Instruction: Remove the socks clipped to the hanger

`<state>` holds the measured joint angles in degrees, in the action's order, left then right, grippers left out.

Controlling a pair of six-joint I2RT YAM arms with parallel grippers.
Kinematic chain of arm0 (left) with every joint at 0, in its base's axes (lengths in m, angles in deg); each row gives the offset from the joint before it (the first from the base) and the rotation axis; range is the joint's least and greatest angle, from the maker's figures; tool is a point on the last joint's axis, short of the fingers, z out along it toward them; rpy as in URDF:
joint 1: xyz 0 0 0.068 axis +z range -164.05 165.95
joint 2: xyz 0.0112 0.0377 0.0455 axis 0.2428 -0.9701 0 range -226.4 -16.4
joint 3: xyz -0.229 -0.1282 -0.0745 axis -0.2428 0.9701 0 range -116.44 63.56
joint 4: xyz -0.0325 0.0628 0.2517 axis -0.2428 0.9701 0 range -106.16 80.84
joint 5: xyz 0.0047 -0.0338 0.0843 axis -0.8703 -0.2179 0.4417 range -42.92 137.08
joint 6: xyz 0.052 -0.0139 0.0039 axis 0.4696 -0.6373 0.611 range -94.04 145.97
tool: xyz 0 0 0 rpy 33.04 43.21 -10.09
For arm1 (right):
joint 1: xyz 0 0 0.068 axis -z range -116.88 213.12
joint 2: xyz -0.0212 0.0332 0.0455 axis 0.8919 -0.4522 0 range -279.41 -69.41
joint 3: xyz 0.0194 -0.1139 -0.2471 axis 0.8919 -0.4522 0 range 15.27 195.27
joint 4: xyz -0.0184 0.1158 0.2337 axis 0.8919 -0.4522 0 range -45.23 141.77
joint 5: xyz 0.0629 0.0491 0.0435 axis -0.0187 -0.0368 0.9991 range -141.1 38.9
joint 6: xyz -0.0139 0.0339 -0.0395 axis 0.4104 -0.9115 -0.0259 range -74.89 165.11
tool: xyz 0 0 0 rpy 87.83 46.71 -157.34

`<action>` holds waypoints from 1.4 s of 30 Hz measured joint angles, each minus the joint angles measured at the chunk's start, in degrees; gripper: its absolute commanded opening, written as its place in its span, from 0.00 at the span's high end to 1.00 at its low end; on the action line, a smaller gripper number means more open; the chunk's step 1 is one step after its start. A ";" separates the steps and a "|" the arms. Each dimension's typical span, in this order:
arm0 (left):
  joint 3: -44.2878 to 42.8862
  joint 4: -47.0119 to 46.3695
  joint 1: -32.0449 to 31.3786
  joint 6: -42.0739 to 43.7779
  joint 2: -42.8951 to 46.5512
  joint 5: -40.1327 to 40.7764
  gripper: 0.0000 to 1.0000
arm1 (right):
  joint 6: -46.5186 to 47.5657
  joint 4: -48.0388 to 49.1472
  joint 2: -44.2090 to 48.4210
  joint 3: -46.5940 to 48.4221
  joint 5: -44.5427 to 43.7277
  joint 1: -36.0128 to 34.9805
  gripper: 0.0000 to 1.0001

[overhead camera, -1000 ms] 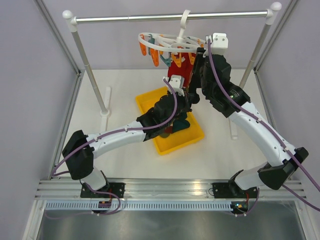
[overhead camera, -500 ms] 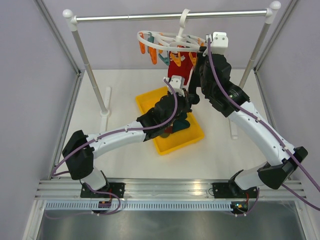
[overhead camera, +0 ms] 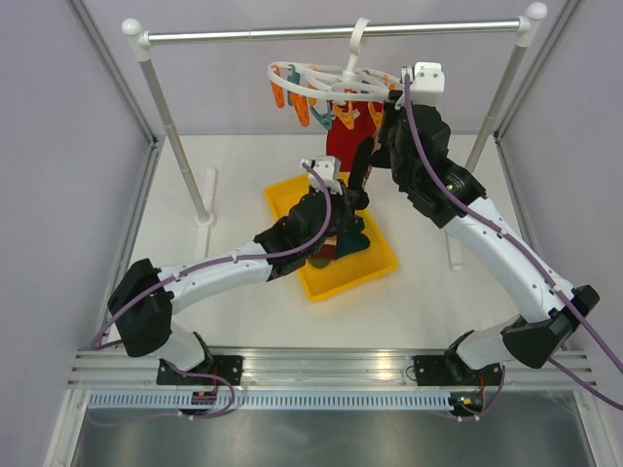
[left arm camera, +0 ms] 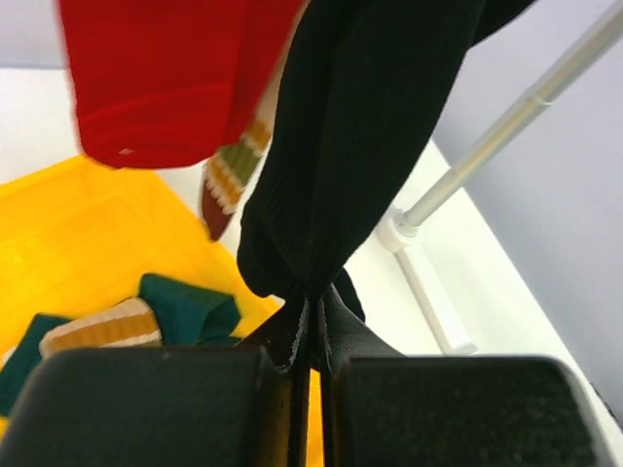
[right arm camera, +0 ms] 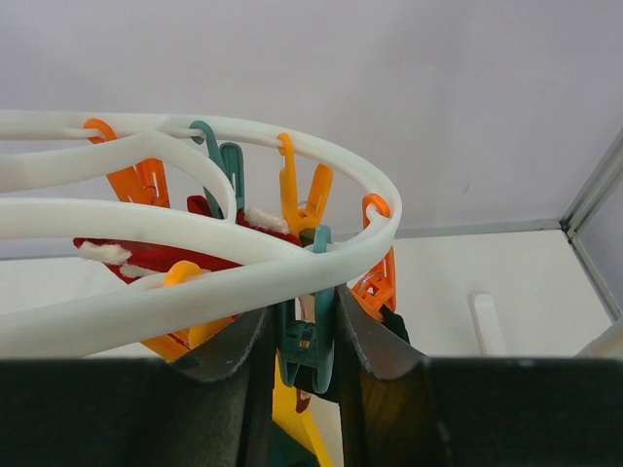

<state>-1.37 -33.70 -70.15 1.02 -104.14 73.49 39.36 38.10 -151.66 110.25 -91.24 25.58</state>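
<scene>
The white hanger (overhead camera: pixel 316 76) hangs by its hook from the metal rail. A red sock (overhead camera: pixel 341 141) hangs from its clips. My left gripper (overhead camera: pixel 356 187) is below them, shut on a black sock's lower end (left arm camera: pixel 331 146), which is pinched between its jaws (left arm camera: pixel 313 306). A patterned sock (left arm camera: pixel 234 180) hangs behind the red sock (left arm camera: pixel 165 78). My right gripper (right arm camera: pixel 316 326) is up at the hanger ring (right arm camera: pixel 243 263), shut on a teal clip (right arm camera: pixel 313 341). That clip no longer holds the black sock's top (right arm camera: pixel 394 326).
A yellow tray (overhead camera: pixel 336 282) sits under the hanger with teal socks (left arm camera: pixel 185 306) and a striped one in it. The rail (overhead camera: pixel 292 34) stands on two posts (overhead camera: pixel 175 136). Orange clips (right arm camera: pixel 307 199) dangle beside my right fingers. Cage walls close in both sides.
My right gripper has closed in on the teal clip. My left gripper has drawn slightly left and toward the near side with the black sock in it.
</scene>
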 measured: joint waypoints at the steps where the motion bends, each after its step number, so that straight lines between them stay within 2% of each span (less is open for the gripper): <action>1: 1.07 0.00 0.50 -0.28 0.61 0.09 0.98 | 0.00 -0.02 0.02 0.00 0.00 0.00 0.99; 16: 10.54 0.63 11.82 -4.79 2.08 0.48 0.98 | -0.22 0.00 0.02 0.00 0.04 0.00 0.99; 26: 12.68 1.57 15.91 -7.82 -3.85 -1.33 0.97 | -0.22 0.00 0.02 0.00 0.22 0.00 0.99; 29: 13.81 2.67 15.91 -8.98 -5.35 -1.68 0.91 | -0.22 0.00 0.02 0.00 0.22 0.00 0.99; 31: 14.05 3.56 16.20 -9.57 -5.90 -2.12 0.82 | -0.22 0.00 0.02 0.00 0.22 0.00 0.99; 32: 14.10 4.04 16.39 -9.99 -6.01 -2.38 0.76 | -0.22 0.00 0.02 0.00 0.20 0.00 0.99; 33: 14.10 4.35 16.61 -10.16 -6.08 -2.58 0.63 | -0.22 0.00 0.02 0.00 0.22 0.00 0.99; 36: 14.10 5.27 17.18 -11.06 -6.08 -2.91 0.44 | -0.24 0.00 0.02 0.00 0.24 0.00 0.99; 42: 14.10 5.57 17.40 -11.19 -5.03 -3.98 0.39 | -0.28 0.00 0.02 0.00 0.24 0.00 0.99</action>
<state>12.73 -28.13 -52.75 -10.18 -109.17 69.52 39.07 38.10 -151.64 110.25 -91.00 25.58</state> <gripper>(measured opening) 0.602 0.302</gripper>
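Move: My left hand already has the black sock pinched. The yellow tray's middle lies about 6 cm ahead, 6 cm left and 27 cm below, with the green sock in it roughly 7 ahead, 1 left and 26 down. The red sock hangs some 13 cm ahead, 1 left and 6 up, the striped sock about 10 ahead, 1 right and 3 up. From my right hand the tray is 1 cm back, 12 left and 43 down. I carry the black sock away from the hanger with my left hand, down some 17 cm, left about 13 and a little forward, slanting at first and then dropping steeply over the left part of the yellow tray. On the way my wrist tips fingers-down about 20 degrees and swings counter-clockwise; at the bottom I open the fingers and let go. My right hand stays put, keeping its squeeze on the green clip at the hanger. ##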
